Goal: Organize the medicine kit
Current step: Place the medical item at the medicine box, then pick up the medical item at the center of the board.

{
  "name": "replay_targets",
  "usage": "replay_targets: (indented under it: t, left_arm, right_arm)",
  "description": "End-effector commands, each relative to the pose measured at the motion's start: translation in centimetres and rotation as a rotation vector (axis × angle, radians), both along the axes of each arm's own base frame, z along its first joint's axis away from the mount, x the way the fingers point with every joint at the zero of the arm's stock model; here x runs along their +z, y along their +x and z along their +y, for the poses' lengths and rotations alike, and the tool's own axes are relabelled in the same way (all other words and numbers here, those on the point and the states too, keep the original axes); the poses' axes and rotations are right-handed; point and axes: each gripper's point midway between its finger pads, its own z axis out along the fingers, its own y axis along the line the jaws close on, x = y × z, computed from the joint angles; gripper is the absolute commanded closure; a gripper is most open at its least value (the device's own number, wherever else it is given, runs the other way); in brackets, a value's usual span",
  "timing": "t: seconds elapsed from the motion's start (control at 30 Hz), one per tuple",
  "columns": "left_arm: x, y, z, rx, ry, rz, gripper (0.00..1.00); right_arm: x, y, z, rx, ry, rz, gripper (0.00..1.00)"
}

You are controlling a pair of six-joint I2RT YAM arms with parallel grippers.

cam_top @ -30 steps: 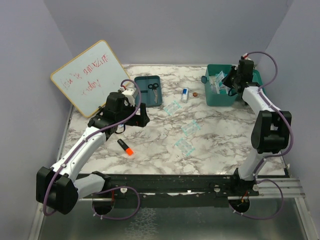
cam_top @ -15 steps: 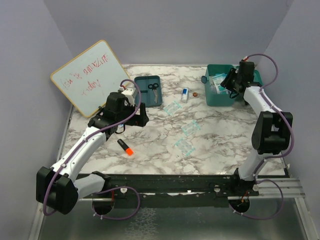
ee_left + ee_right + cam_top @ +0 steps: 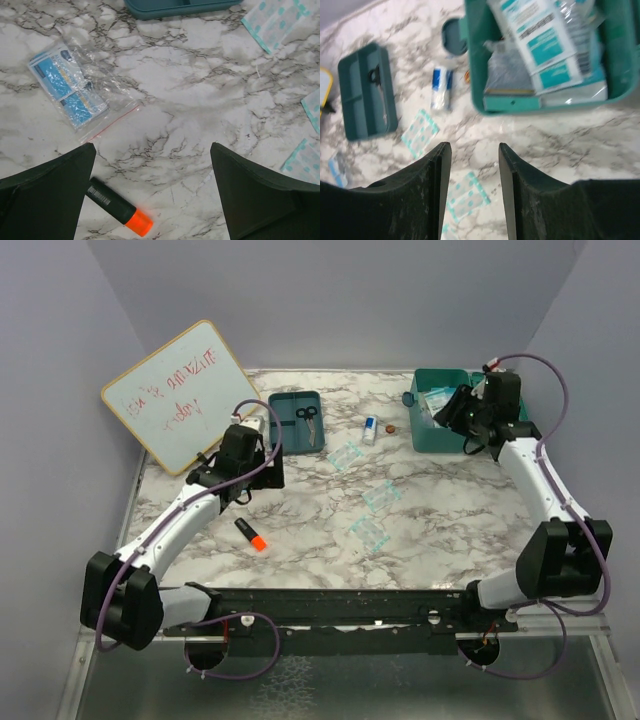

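Note:
The medicine kit [image 3: 440, 435], an open teal box at the back right, holds several white-and-teal packets [image 3: 540, 45]; its near wall [image 3: 545, 104] shows in the right wrist view. My right gripper [image 3: 460, 415] hovers at the kit's near edge. Its jaws [image 3: 472, 147] are open with nothing between them, over bare marble and a teal-dotted plaster [image 3: 467, 195]. My left gripper [image 3: 248, 478] hangs wide open [image 3: 151, 147] above the table at the left. Below it lie an orange-capped black marker [image 3: 117, 208] and a clear bag of blue packets [image 3: 70, 85].
A flat teal tray [image 3: 297, 435] holding scissors [image 3: 308, 416] lies at the back centre. Three dotted plasters [image 3: 380, 497] are scattered mid-table. A small blue-white tube [image 3: 370, 428] and a round teal lid [image 3: 410, 398] sit left of the kit. A whiteboard [image 3: 180, 395] leans at the back left.
My right gripper has opened and drawn back from over the kit, its arm swinging out to the right. My left gripper has shifted slightly and come down a little.

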Motion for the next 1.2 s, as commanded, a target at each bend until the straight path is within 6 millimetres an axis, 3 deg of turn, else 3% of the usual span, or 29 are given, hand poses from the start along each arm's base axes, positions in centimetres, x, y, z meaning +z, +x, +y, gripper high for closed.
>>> replay_targets:
  t: [0.0, 0.13, 0.3, 0.5, 0.67, 0.83, 1.17]
  left_arm:
    - [-2.2, 1.0, 3.2, 0.192, 0.048, 0.065, 0.02]
    - [-2.6, 2.6, 3.4, 0.183, -0.028, 0.133, 0.12]
    - [-3.9, 5.0, 4.0, 0.187, 0.023, 0.187, 0.29]
    - [-5.1, 6.6, 6.3, 0.252, 0.166, 0.213, 0.31]
    - [-6.6, 6.8, 8.1, 0.288, 0.261, 0.261, 0.32]
    - [-7.6, 6.8, 9.1, 0.302, 0.258, 0.301, 0.48]
    - [-10.1, 6.2, 9.0, 0.284, 0.229, 0.381, 0.52]
  right_arm:
    - [-2.1, -4.2, 4.8, 0.149, 0.058, 0.073, 0.52]
    - [-2.8, -6.2, 7.9, 0.243, 0.079, 0.070, 0.52]
    - [-3.6, -7.4, 9.6, 0.304, 0.106, 0.064, 0.52]
    - [-2.3, -7.8, 9.8, 0.321, 0.109, 0.014, 0.52]
    - [-1.5, -7.8, 9.5, 0.321, 0.093, -0.019, 0.52]
    - [-1.1, -7.8, 9.3, 0.315, 0.076, -0.030, 0.52]
    - [-0.8, -7.4, 9.8, 0.325, 0.105, -0.040, 0.52]
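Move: About 10 cm to the left hand's left and 6 cm ahead, some 14 cm below it, lies the bag of alcohol wipes. From the same hand, the highlighter is about 10 cm back and 7 cm left, and the scissors tray roughly 25 cm ahead and 8 cm right. From the right hand, the wipes are some 57 cm left and 8 cm back, while the medicine box sits about 12 cm ahead and 5 cm right. Sinking about 9 cm and going as far left, the left hand also reaches some 6 cm forward over the alcohol wipes, half-closing its fingers, tipping them steeper and turning counter-clockwise; no touch shows yet. The empty right hand, fingers still half open, draws back and left from the medicine box, dips then partly rises again, and soon stays put. ##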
